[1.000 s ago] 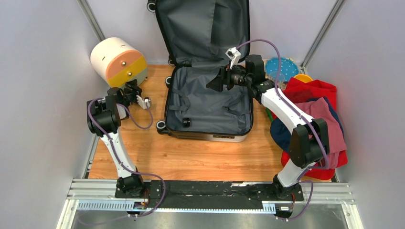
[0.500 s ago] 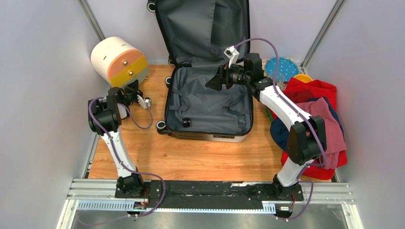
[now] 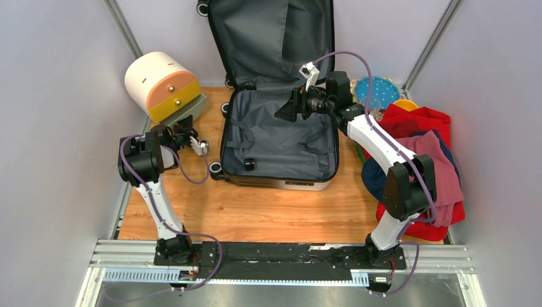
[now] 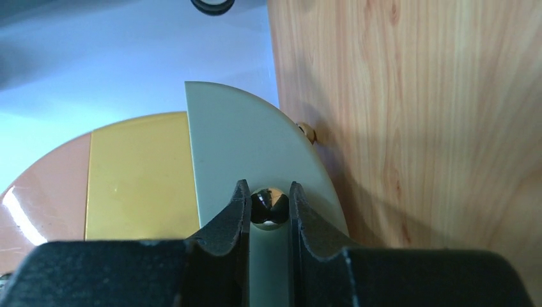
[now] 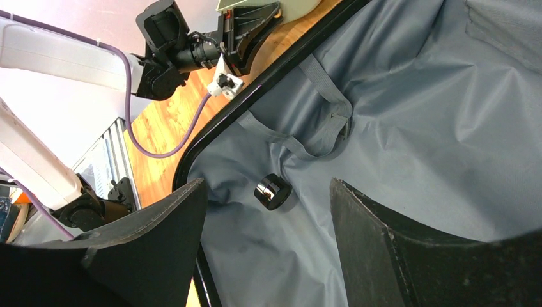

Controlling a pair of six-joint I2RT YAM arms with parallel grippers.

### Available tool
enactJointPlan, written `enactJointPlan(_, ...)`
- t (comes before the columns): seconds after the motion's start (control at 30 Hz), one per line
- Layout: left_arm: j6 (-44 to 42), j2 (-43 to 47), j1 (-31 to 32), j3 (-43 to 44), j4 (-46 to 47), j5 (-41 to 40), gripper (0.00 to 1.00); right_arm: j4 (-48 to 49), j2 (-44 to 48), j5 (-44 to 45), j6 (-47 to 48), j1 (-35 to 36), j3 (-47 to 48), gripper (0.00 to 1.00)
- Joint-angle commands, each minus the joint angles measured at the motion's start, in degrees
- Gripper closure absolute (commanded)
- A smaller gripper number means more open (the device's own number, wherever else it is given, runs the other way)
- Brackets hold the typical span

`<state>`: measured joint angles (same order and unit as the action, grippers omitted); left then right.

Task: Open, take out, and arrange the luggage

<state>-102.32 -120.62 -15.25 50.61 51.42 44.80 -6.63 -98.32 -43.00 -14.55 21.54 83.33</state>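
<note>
The luggage lies open on the wooden table, grey lining up, its lid leaning on the back wall. A small black cylinder rests on the lining near a strap. My right gripper hovers open over the back of the luggage, nothing between its fingers. To the luggage's left, my left gripper is shut on the shiny round knob of a grey-green drawer. This bottom drawer sticks out of the round cream box.
A heap of red, blue and pink clothes fills the right side of the table. A blue dotted disc and an orange item sit behind it. Grey walls close in left, right and back.
My left gripper closed on the knob and drew back, pulling the grey-green drawer out of the box. The box shifted slightly. The right arm barely moved.
</note>
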Motion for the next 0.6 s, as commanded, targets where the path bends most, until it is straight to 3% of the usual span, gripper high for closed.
enactJointPlan(0.0,0.46,3.72,2.32,-2.70,0.70,5.12,0.91,1.27,0.76,-0.59,0.04,-0.27,1.22,0.27)
enactJointPlan(0.2,-0.77,6.80,3.29,-8.24,1.14,6.71,0.89,1.62,1.47,-0.59,0.05,-0.18,0.34,0.27)
enactJointPlan(0.3,-0.60,7.68,3.47,-9.65,1.40,6.80,0.73,1.71,1.29,-0.85,-0.04,-0.27,0.34,0.27)
enactJointPlan(0.33,-0.34,8.29,3.38,-10.00,1.58,6.97,0.59,1.71,1.38,-0.85,-0.04,-0.18,0.34,0.27)
enactJointPlan(0.4,-0.25,8.90,3.47,-11.14,2.02,7.06,0.45,1.71,1.47,-0.94,0.04,-0.18,0.25,0.27)
enactJointPlan(0.43,0.28,9.69,3.47,-11.49,2.19,6.97,0.33,1.62,1.38,-0.94,0.04,-0.18,0.17,0.27)
enactJointPlan(0.57,2.13,12.68,3.38,-13.51,1.85,6.88,0.28,1.19,1.64,-0.85,0.66,-0.18,0.08,0.27)
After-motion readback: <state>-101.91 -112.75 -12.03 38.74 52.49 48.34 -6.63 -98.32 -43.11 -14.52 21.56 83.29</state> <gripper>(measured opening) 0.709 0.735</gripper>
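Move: The left fingers are already shut on the gold knob of the cabinet's grey bottom drawer, which stands a little open; the yellow drawer's knob is about 5 cm farther out, 4 cm left and 6 cm higher. The suitcase's near wheel lies some 18 cm back and 12 cm right of the left hand, at about its height. From the right hand, the grey drawer's knob lies roughly 40 cm left, 8 cm ahead and 19 cm below. Keeping its pinch on the grey drawer's knob, the left hand draws it diagonally back and to the right, away from the cabinet, about 5 cm at a level height. The fingers then spread wide and let go of the knob while the hand carries on another 2 cm or so, mostly back, with the knob left between the open pads. ##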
